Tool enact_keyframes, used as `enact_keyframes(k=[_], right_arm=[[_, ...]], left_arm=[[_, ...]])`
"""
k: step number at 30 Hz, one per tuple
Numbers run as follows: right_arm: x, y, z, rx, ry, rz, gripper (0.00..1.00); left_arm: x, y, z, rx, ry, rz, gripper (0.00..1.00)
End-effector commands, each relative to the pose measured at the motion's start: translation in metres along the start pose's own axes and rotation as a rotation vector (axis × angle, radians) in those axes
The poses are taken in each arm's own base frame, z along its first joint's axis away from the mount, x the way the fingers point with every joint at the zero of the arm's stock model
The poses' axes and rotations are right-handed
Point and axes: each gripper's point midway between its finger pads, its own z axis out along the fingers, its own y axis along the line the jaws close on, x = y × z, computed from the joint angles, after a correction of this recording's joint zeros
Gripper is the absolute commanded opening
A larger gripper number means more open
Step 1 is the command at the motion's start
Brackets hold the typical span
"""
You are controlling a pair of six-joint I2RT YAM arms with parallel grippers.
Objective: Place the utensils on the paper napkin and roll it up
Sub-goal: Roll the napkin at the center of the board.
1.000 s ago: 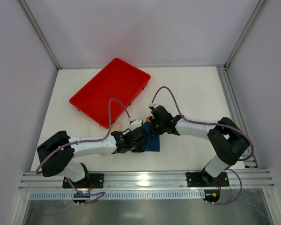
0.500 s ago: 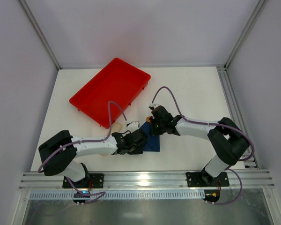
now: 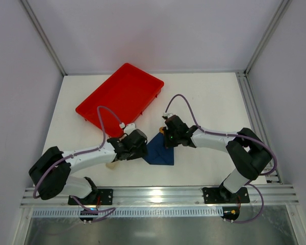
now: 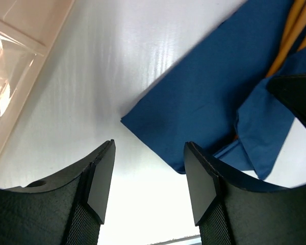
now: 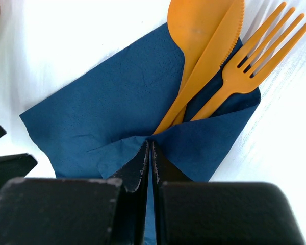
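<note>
The paper napkin (image 3: 158, 154) (image 5: 102, 107) lies dark blue on the white table between the two arms. The utensils, an orange spoon (image 5: 199, 25), knife (image 5: 214, 56) and fork (image 5: 255, 56), rest on its far corner. A folded flap covers their handles. My right gripper (image 5: 150, 145) (image 3: 164, 140) is shut, its tips pinching that flap where the folds meet. My left gripper (image 4: 149, 153) (image 3: 142, 147) stands open just left of the napkin (image 4: 204, 102) with nothing between its fingers.
A red tray (image 3: 120, 99) sits tilted at the back left. A pale beige strip (image 4: 20, 61) lies to the left of my left gripper. Aluminium frame rails run along the near edge and the right side.
My left gripper has opened and drawn back to the left, off the napkin, leaving more blue paper uncovered. The right gripper has stayed shut in place.
</note>
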Motion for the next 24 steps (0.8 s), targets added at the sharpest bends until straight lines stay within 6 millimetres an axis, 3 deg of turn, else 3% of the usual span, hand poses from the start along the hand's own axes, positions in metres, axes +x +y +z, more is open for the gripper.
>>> enact_keyframes(k=[1, 8, 10, 15, 19, 24], right_arm=[[0.017, -0.009, -0.003, 0.029, 0.051, -0.007, 0.04], [0.016, -0.008, -0.004, 0.029, 0.047, -0.010, 0.04], [0.016, -0.009, -0.004, 0.031, 0.048, -0.009, 0.04], [0.017, -0.009, -0.003, 0.031, 0.050, -0.007, 0.04], [0.016, -0.007, -0.002, 0.025, 0.050, -0.005, 0.04], [0.017, -0.006, -0.001, 0.023, 0.054, -0.005, 0.04]], left_arm=[[0.007, 0.014, 0.010, -0.046, 0.014, -0.018, 0.61], [0.032, 0.014, 0.034, -0.043, 0.098, -0.046, 0.60], [0.038, 0.005, 0.038, 0.005, 0.117, -0.068, 0.60], [0.043, -0.002, 0.033, 0.062, 0.127, -0.096, 0.60], [0.038, -0.021, 0.024, 0.183, 0.067, -0.125, 0.60], [0.052, -0.039, 0.024, 0.253, 0.065, -0.125, 0.60]])
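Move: The napkin's left edge lies just below the open left hand, about 2 cm ahead, 1 cm right and 3 cm down. From that hand, the exposed utensil heads are some 11 cm ahead and 8 cm right; the clear container is about 12 cm left, practically level. For the right hand, already resting closed on the folded flap, that edge is roughly 8 cm left, 3 cm back and 1 cm lower. The napkin's left edge is taken between the left hand's open fingers: they dip about 2 cm, then sweep some 5 cm right against the edge, towards the utensils, easing slightly back and up at the end. The hand rolls nearly 20 degrees, its left side dropping and fingertips swinging right, without closing. The right hand stays put, its shut fingertips still holding the flap down. ##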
